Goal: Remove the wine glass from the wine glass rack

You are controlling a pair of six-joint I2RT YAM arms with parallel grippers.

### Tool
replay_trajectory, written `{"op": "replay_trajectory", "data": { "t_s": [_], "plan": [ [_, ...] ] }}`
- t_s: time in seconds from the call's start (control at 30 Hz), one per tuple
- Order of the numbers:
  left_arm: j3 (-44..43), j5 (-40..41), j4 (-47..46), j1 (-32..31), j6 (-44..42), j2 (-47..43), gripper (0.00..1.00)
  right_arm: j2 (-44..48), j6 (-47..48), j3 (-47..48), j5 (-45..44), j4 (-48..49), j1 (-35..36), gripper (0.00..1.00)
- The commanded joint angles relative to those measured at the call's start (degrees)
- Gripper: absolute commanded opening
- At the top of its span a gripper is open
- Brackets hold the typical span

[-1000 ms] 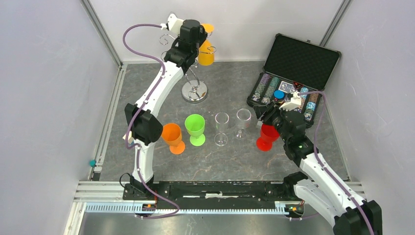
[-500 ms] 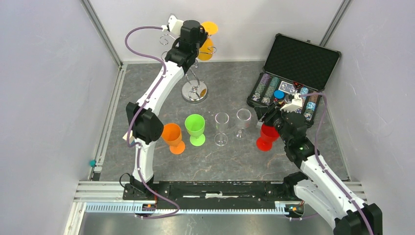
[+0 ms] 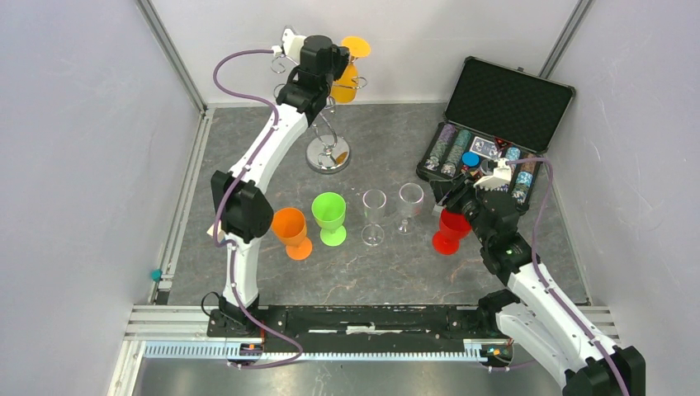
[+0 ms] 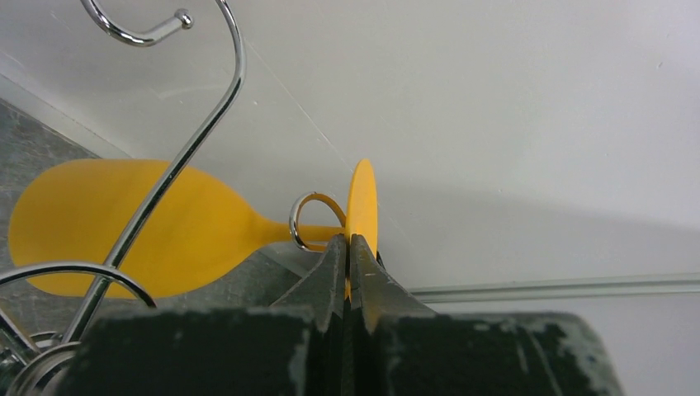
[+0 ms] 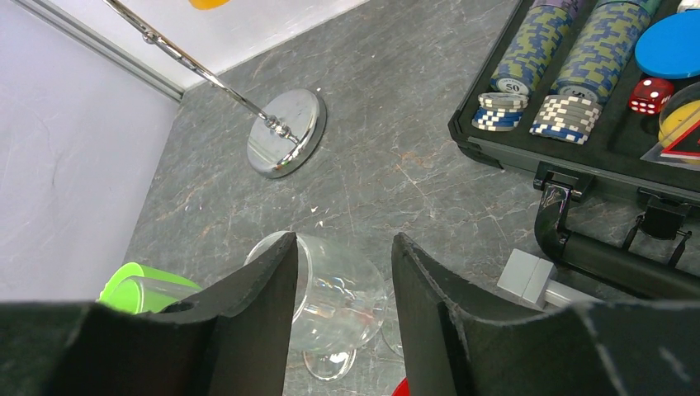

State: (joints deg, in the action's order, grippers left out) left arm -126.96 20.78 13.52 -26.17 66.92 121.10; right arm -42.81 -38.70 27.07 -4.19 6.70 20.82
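Observation:
A yellow wine glass (image 3: 347, 87) hangs upside down on the shiny silver wine glass rack (image 3: 328, 155) at the back of the table. In the left wrist view its stem passes through a curled ring of the rack (image 4: 198, 136), with the bowl (image 4: 107, 223) to the left. My left gripper (image 4: 347, 241) is shut on the thin edge of the glass's round foot (image 4: 361, 198). From above, that gripper (image 3: 336, 59) is at the rack's top. My right gripper (image 5: 342, 247) stands open and holds nothing, above a red glass (image 3: 450, 231).
An orange glass (image 3: 290, 231), a green glass (image 3: 330, 216) and two clear glasses (image 3: 374, 216) (image 3: 409, 205) stand in a row mid-table. An open black case of poker chips (image 3: 495, 132) lies at the right. Grey walls close in behind and beside the rack.
My left gripper's jaws have closed onto the yellow glass's foot, and the glass has tipped slightly on the rack. The right arm has barely moved.

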Motion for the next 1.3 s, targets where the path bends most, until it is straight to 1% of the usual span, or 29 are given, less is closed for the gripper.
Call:
{"op": "replay_trajectory", "data": {
  "t_s": [0.0, 0.1, 0.57, 1.0, 1.27],
  "plan": [
    [1.9, -4.4, -5.2, 0.5, 3.7, -4.3, 0.02, 0.7, 0.4, -0.4, -1.2, 0.9, -0.2, 0.51],
    [3.0, -5.9, -6.3, 0.7, 4.5, -5.1, 0.02, 0.8, 0.4, -0.4, -1.1, 0.9, -0.2, 0.51],
    [9.4, -6.4, -7.8, 0.7, 4.0, -10.4, 0.02, 0.6, 0.2, -0.4, -0.8, 0.9, -0.2, 0.51],
    [15.7, -3.7, -7.5, 0.8, 1.1, -15.9, 0.02, -0.1, -0.1, -0.7, -0.5, 1.0, -0.3, 0.50],
    [15.0, -3.0, -7.4, 2.5, 1.3, -16.3, 0.02, 0.0, -0.2, -0.9, -0.5, 1.0, -0.3, 0.50]
  ]
}}
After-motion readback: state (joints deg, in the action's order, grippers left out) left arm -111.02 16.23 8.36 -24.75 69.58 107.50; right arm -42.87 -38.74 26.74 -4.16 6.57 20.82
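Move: Just below the left fingers, which already pinch the yellow glass's foot, the hook's curl rings the stem, about 2 cm ahead and 1 cm right. The rack's hub sits roughly 6 cm back, 6 cm left and 5 cm lower. On the table some 30 cm below, the orange glass stands 30 cm back and 12 cm left, the green one 27 back, 4 left. From the right hand, the yellow glass is about 29 cm ahead, 20 left, 8 higher. Keeping its pinch on the foot of the upside-down yellow glass, the left hand draws back about 4.5 cm towards the rack's hub and climbs some 3 cm, with a small dip midway. It swings left about 2 cm towards the end, working the stem away from the curled hook; the wrist rolls barely 5 degrees. ##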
